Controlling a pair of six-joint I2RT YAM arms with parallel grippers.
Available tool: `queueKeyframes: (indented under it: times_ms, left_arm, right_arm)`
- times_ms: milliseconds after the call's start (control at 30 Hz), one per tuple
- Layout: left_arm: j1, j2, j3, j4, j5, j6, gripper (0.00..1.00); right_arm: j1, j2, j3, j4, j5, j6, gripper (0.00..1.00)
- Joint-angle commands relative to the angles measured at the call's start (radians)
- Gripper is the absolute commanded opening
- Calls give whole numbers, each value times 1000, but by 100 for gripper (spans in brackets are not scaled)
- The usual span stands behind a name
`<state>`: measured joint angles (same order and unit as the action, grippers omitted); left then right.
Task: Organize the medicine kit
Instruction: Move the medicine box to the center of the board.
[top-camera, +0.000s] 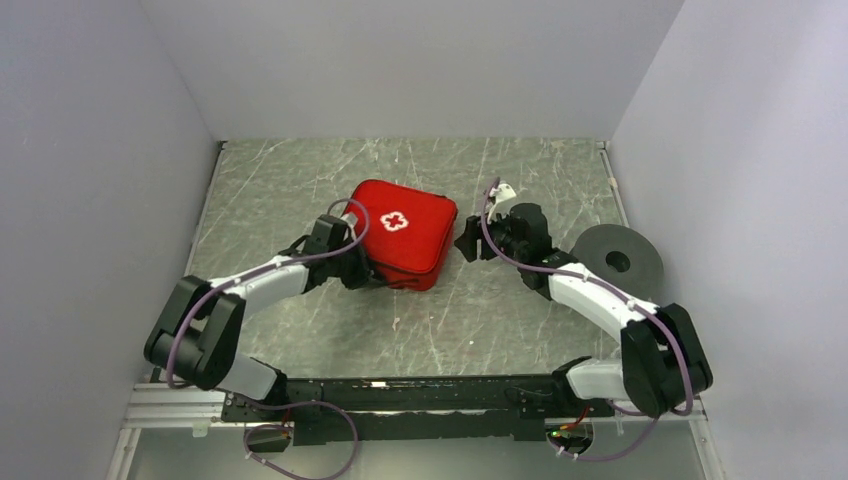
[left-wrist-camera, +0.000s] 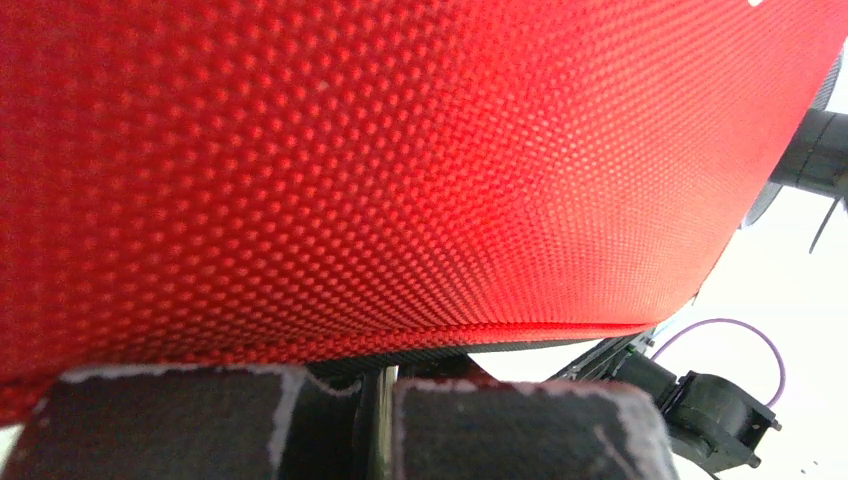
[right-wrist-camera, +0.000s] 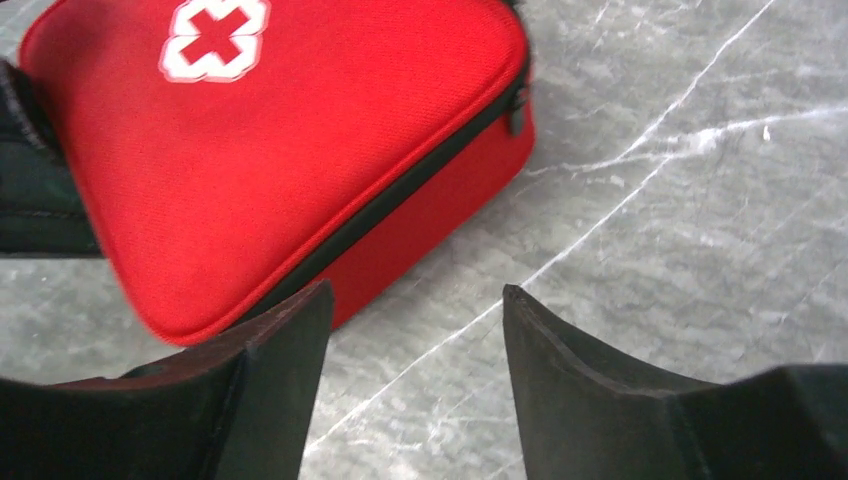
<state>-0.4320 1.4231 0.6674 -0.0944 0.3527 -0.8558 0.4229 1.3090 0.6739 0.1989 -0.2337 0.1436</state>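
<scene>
The medicine kit (top-camera: 405, 235), a red soft case with a white cross, lies zipped closed in the middle of the table. My left gripper (top-camera: 362, 268) is pressed against its near-left edge. In the left wrist view the red fabric (left-wrist-camera: 400, 150) fills the frame, and the pads (left-wrist-camera: 520, 430) stand together with a thin grey strip, seemingly the zip pull, pinched between them. My right gripper (top-camera: 465, 245) hovers just off the kit's right side, open. Its fingers (right-wrist-camera: 270, 380) frame bare table, and the kit (right-wrist-camera: 250, 150) lies beyond them to the left, untouched.
A grey round disc (top-camera: 620, 258) lies at the right, behind my right forearm. Walls close the table on the left, back and right. The right arm (left-wrist-camera: 815, 150) shows past the kit's edge in the left wrist view.
</scene>
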Motion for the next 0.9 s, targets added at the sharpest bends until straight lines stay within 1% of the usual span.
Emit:
queueKeyframes:
  times_ms: [0, 67, 233, 300, 333, 500, 567, 600, 667, 733, 867]
  left_arm:
    - [-65, 72, 148, 25, 91, -37, 0]
    - [-81, 112, 207, -1, 83, -31, 0]
    - [-86, 197, 333, -96, 63, 8, 0]
    - [-87, 223, 369, -120, 69, 19, 3]
    - [-88, 236, 381, -131, 73, 22, 6]
    - [-95, 259, 410, -176, 63, 32, 31]
    - [-97, 257, 412, -198, 51, 34, 42]
    - [-97, 253, 410, -209, 45, 36, 45]
    - [-99, 235, 413, -235, 32, 41, 50]
    - [-104, 209, 418, -271, 14, 53, 53]
    - [-121, 129, 430, -363, -35, 88, 61]
  right_arm:
    - [-3, -99, 52, -113, -14, 71, 70]
    - [-3, -136, 59, -155, -16, 78, 73]
    - [-5, -273, 29, -214, -8, 130, 77]
    - [-5, -323, 21, -246, -13, 146, 80]
    - [-4, -343, 21, -270, -5, 151, 80]
    - [-6, -386, 47, -428, 55, 139, 85]
    - [-6, -398, 54, -462, 53, 143, 85]
    - [-5, -407, 56, -470, 55, 157, 85]
    - [-6, -428, 54, -472, 53, 183, 86]
    - [-7, -441, 55, -474, 48, 205, 99]
    - [-6, -431, 94, -526, 84, 256, 100]
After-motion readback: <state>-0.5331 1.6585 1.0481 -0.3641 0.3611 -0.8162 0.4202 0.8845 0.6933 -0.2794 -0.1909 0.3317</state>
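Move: The medicine box's middle lies about 9 cm ahead of the left gripper and 5 cm to its right, at roughly the same height; the closed fingers are already at its near side. The dark carry strap on that side is some 3 cm to the left gripper's right, level ahead-wise. From the right gripper the medicine box is about 13 cm left, 2 cm ahead and 8 cm down; the grey roll stands some 28 cm right and 4 cm back. Keep the left gripper's closed fingertips against the medicine box's near side and push right and forward, about 5 cm right and 4 cm forward, rising slightly; then open the fingers past halfway and ease back some 2 cm, clear of the edge. Meanwhile draw the empty right gripper back and somewhat right, away from the medicine box, lifting it before letting it sink a little, and open it fully. ##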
